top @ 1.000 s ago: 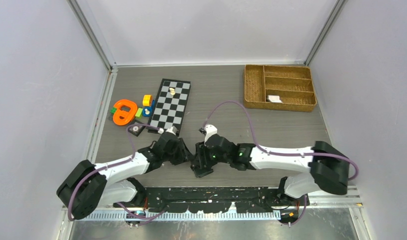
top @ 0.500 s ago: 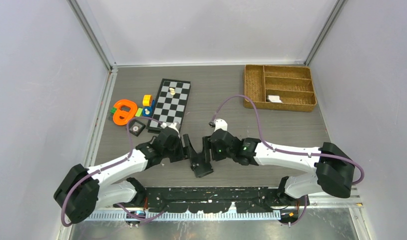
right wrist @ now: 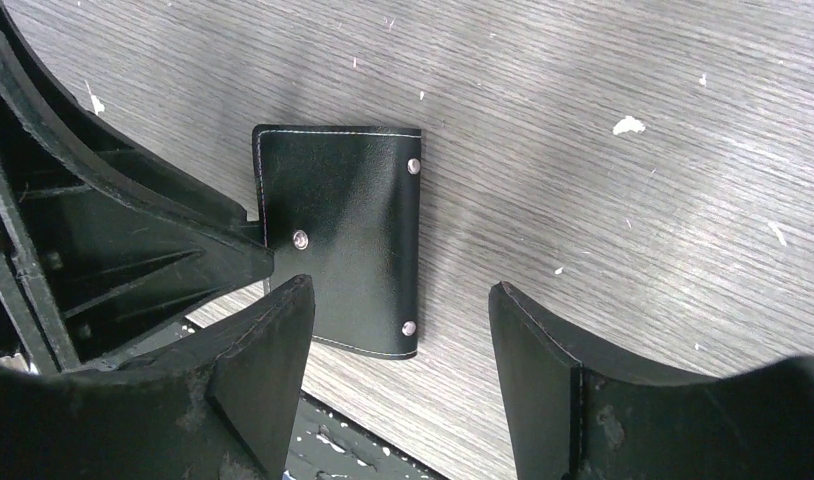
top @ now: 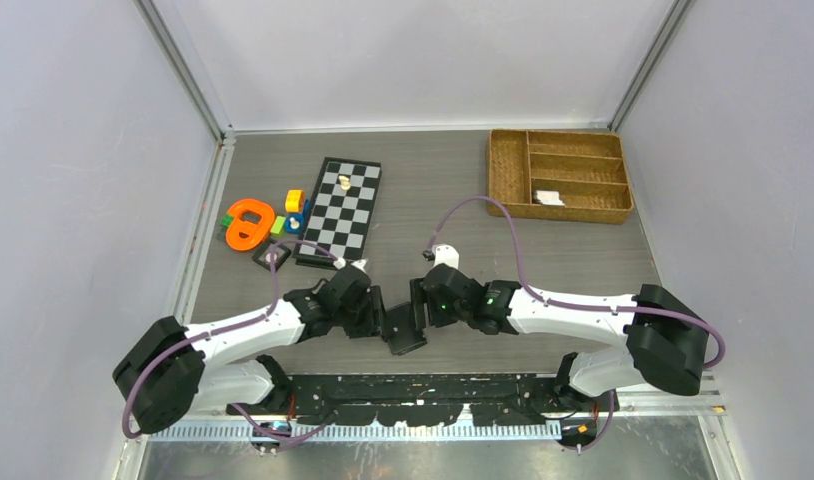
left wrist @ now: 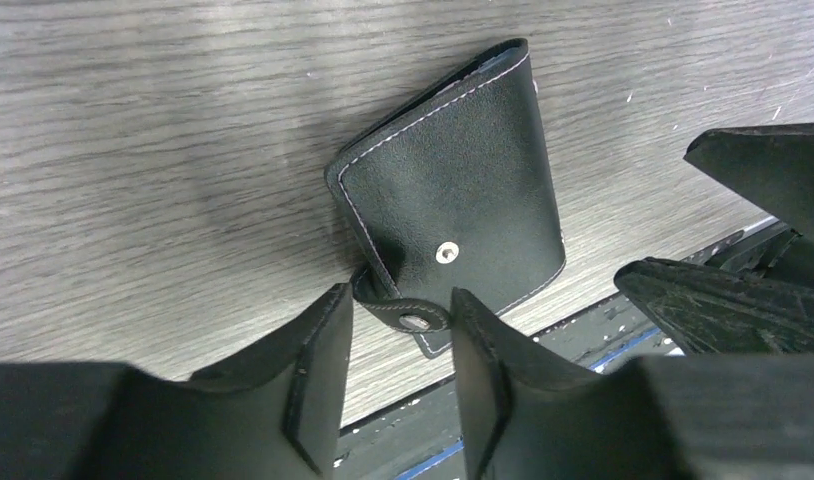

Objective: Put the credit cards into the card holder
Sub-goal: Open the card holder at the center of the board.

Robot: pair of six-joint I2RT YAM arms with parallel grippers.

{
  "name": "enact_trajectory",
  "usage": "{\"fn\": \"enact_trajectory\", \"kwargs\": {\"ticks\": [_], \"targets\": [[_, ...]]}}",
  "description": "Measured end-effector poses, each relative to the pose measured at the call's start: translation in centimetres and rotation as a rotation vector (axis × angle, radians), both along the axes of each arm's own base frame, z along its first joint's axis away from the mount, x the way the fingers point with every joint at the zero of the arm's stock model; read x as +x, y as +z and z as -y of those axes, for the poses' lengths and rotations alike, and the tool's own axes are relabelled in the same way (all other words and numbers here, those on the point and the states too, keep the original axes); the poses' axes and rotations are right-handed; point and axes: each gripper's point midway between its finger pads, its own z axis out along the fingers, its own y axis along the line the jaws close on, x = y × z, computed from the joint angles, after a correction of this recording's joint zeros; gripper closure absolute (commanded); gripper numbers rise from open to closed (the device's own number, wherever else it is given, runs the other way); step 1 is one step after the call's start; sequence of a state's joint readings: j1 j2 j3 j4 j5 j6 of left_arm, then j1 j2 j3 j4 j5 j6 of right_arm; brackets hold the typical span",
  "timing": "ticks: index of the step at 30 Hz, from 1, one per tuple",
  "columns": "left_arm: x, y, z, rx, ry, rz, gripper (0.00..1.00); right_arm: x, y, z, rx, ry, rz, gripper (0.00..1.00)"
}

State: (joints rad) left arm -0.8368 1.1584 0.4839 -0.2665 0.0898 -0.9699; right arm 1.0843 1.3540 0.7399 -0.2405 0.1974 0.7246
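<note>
The card holder [top: 405, 328] is a black wallet lying folded shut on the table near its front edge, between my two grippers. In the left wrist view the card holder [left wrist: 463, 200] shows its stitched cover and snap. Its loose strap [left wrist: 408, 315] lies in the gap of my left gripper [left wrist: 400, 300], whose jaws stand apart on either side of it. My left gripper [top: 375, 318] is at the wallet's left side. My right gripper [right wrist: 401, 290] is open just short of the card holder [right wrist: 348, 230]. The right gripper [top: 420, 305] is at the wallet's right. The credit cards are out of view.
A chessboard [top: 341, 208] with a small piece lies at the back left, beside an orange toy [top: 248, 222] and coloured blocks. The brown divided tray [top: 558, 140] at the back right holds a small white thing [top: 549, 198]. A black rail [top: 433, 385] runs along the front edge.
The right gripper opened off the wallet, which now lies flat. The left gripper is now closing around the strap, and the right arm pulled back a little to the right.
</note>
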Motion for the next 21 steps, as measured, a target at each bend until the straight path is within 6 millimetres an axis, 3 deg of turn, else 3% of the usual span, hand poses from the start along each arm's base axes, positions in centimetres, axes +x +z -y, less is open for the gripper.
{"fn": "enact_trajectory", "kwargs": {"ticks": [9, 14, 21], "targets": [[0.1, 0.8, -0.3, -0.012, 0.033, 0.014, 1.00, 0.1, 0.0, 0.0, -0.005, 0.010, 0.013, 0.31], [0.2, 2.3, -0.2, -0.067, 0.033, 0.061, 1.00, -0.5, 0.1, -0.3, -0.020, 0.041, 0.040, 0.29], [0.7, 6.2, 0.6, -0.211, 0.021, 0.180, 1.00, -1.0, 0.7, -1.3, 0.005, 0.067, 0.050, 0.27]]}}
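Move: The card holder's strap lies between the open left fingertips, roughly 1 cm below the hand point. The holder's middle is about 4 cm to that hand's right, 1 cm ahead and 2 cm lower. The chessboard's middle stands some 23 cm ahead of the left hand and 10 cm to its left, about 2 cm lower. From the right hand, the holder's middle is about 4 cm left, 1 cm ahead and 5 cm down. The left fingers pinch the strap and lift some 6 cm, tilting 15 degrees; the open right hand edges left. ##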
